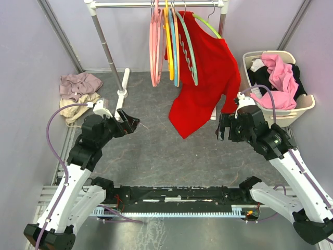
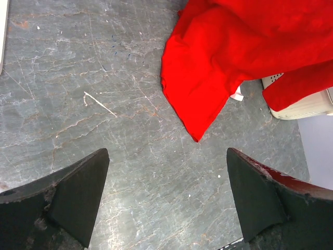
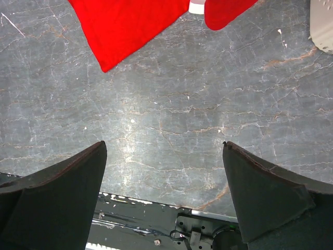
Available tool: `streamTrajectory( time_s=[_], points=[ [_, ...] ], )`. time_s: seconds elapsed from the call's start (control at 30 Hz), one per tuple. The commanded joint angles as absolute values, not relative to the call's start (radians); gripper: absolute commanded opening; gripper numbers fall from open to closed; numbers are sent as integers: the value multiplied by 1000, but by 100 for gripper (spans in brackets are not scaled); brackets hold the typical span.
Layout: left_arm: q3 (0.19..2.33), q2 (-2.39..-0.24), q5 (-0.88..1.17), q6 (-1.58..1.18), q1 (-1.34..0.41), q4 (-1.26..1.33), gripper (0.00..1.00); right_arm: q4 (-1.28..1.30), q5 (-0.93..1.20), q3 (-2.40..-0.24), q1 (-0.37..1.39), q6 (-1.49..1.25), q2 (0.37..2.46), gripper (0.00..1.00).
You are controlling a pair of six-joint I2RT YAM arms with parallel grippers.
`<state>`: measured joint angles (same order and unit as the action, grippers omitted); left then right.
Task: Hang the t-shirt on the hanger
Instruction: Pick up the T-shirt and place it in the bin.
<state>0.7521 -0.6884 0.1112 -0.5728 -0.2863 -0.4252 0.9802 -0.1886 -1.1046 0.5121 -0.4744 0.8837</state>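
The pink t-shirt [image 1: 281,78] lies crumpled in a white basket [image 1: 307,107] at the right, among other clothes. The pale mint-green hanger [image 1: 192,57] hangs on the rack between other hangers and the red shirt [image 1: 208,83]. My left gripper [image 1: 133,123] is open and empty above the floor, left of the red shirt's hem; in the left wrist view the gripper [image 2: 166,198] faces that hem [image 2: 218,67]. My right gripper [image 1: 222,127] is open and empty just below the red shirt, left of the basket. The right wrist view shows the gripper [image 3: 164,192] over bare floor.
Pink hangers [image 1: 155,47] and a lime-green hanger [image 1: 208,23] carrying the red shirt hang on the rack. The rack's slanted pole [image 1: 109,52] and white foot [image 1: 124,86] stand near my left gripper. A pile of beige and mauve clothes [image 1: 78,94] lies far left.
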Motion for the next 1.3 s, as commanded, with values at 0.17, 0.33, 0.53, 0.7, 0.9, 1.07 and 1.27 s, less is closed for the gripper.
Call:
streamTrajectory(
  time_s=[0.17, 0.33, 0.53, 0.7, 0.9, 1.07, 1.27],
  points=[
    [761, -673, 134, -594, -281, -422, 99, 954, -208, -1121, 511, -481, 875, 100],
    [761, -674, 138, -597, -281, -417, 99, 962, -210, -1117, 510, -482, 873, 100],
    [767, -686, 153, -598, -281, -403, 99, 977, -268, -1151, 511, -490, 893, 100],
    [778, -713, 175, -593, -282, -379, 99, 1060, -422, -1319, 507, -460, 1020, 100],
    [804, -744, 198, -573, -281, -399, 99, 1055, -450, -1473, 392, -445, 1136, 100],
    [800, -730, 207, -568, -281, -427, 99, 1054, -302, -1561, 163, -428, 1187, 98],
    [782, -749, 245, -571, -281, -430, 99, 1070, -109, -1644, -165, -435, 1275, 93]
  ],
)
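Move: The pink T-shirt lies in the bin, some 19 cm to the right of the right hand, 14 cm ahead and perhaps 5 cm lower. A black cloth in the same bin is about 6 cm left of the T-shirt and 1 cm farther out. The hanging red shirt's sleeve tip is about 7 cm ahead of the right hand, 1 cm to its right and some 10 cm below. From the left hand, the pink T-shirt is roughly 49 cm right, 14 cm ahead and 5 cm lower. Starting forward and upward, then swinging ever faster to the right, the empty right hand travels about 14 cm right, 9 cm out and 8 cm up, away from the hanging red shirt to over the bin's near part, towards the pink T-shirt. It turns some 30 degrees clockwise, fingers still wide open. ##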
